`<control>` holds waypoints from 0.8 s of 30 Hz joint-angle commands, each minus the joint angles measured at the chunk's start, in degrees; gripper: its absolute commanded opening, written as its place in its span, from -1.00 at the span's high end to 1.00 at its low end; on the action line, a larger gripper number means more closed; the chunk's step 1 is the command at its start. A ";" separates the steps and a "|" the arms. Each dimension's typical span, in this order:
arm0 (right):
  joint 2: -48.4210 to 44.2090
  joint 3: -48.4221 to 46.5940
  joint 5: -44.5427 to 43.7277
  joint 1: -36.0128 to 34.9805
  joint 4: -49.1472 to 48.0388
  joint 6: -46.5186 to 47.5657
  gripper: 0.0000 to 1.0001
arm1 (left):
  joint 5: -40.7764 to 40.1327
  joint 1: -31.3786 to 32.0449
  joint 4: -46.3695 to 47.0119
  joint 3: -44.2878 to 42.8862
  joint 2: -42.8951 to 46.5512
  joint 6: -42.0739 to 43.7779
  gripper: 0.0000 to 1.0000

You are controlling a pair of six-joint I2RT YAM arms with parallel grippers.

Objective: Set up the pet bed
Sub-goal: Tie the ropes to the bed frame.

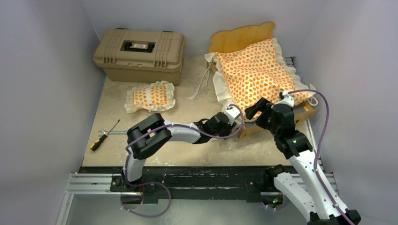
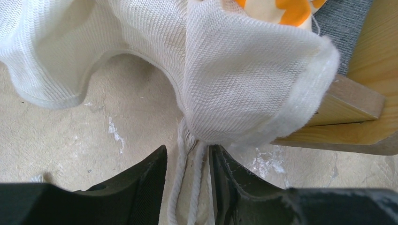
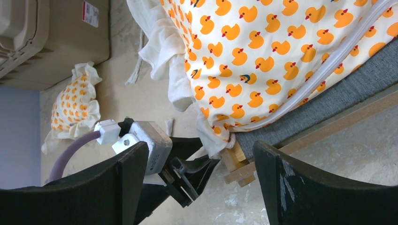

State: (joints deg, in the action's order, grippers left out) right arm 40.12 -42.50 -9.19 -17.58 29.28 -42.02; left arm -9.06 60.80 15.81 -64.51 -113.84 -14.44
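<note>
The pet bed's light-wood frame (image 1: 244, 37) stands at the back right with the orange-patterned mattress (image 1: 256, 70) lying on it, its white ruffle (image 2: 244, 84) hanging over the near left corner. The small matching pillow (image 1: 151, 96) lies on the table to the left. My left gripper (image 1: 233, 114) is low at that corner, its jaws apart with two white tie cords (image 2: 180, 187) running between them, no pinch visible. My right gripper (image 1: 263, 110) hovers open just right of it, above the bed's near edge and grey base (image 3: 338, 96), holding nothing.
A tan hard case (image 1: 138, 54) sits at the back left. A black-and-yellow screwdriver (image 1: 104, 136) lies near the table's left front edge. Grey walls close in on both sides. The two arms are close together at the bed's near corner.
</note>
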 commanded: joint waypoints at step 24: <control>1.87 1.28 9.09 0.09 -5.18 4.09 -0.71 | 18.27 -6.44 4.70 1.93 -0.59 -2.17 0.98</control>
State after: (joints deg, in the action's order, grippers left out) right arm 42.02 -41.63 -1.89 -17.58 27.03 -39.64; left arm 4.97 54.39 17.78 -63.72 -115.22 -15.66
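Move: The rope at the bed's near-left corner is already between my open left fingertips, about 1 cm ahead, 1 cm right and 1 cm down. The bed frame's near-left corner sits some 5 cm right of that hand and 1 cm back. The cover's frilled corner hangs about 4 cm ahead and 3 cm right, 2 cm higher. From my right hand, the rope is roughly 10 cm left, 3 cm ahead and 18 cm below. I dip my left hand about 1 cm over the rope, then shut its half-open fingers, pinching the rope just below its frayed end, and ease 1 cm forward and slightly left while the wrist tilts some 10 degrees. My right hand, still empty and wide open, drifts about 2 cm left towards the rope, turning a little counter-clockwise. ##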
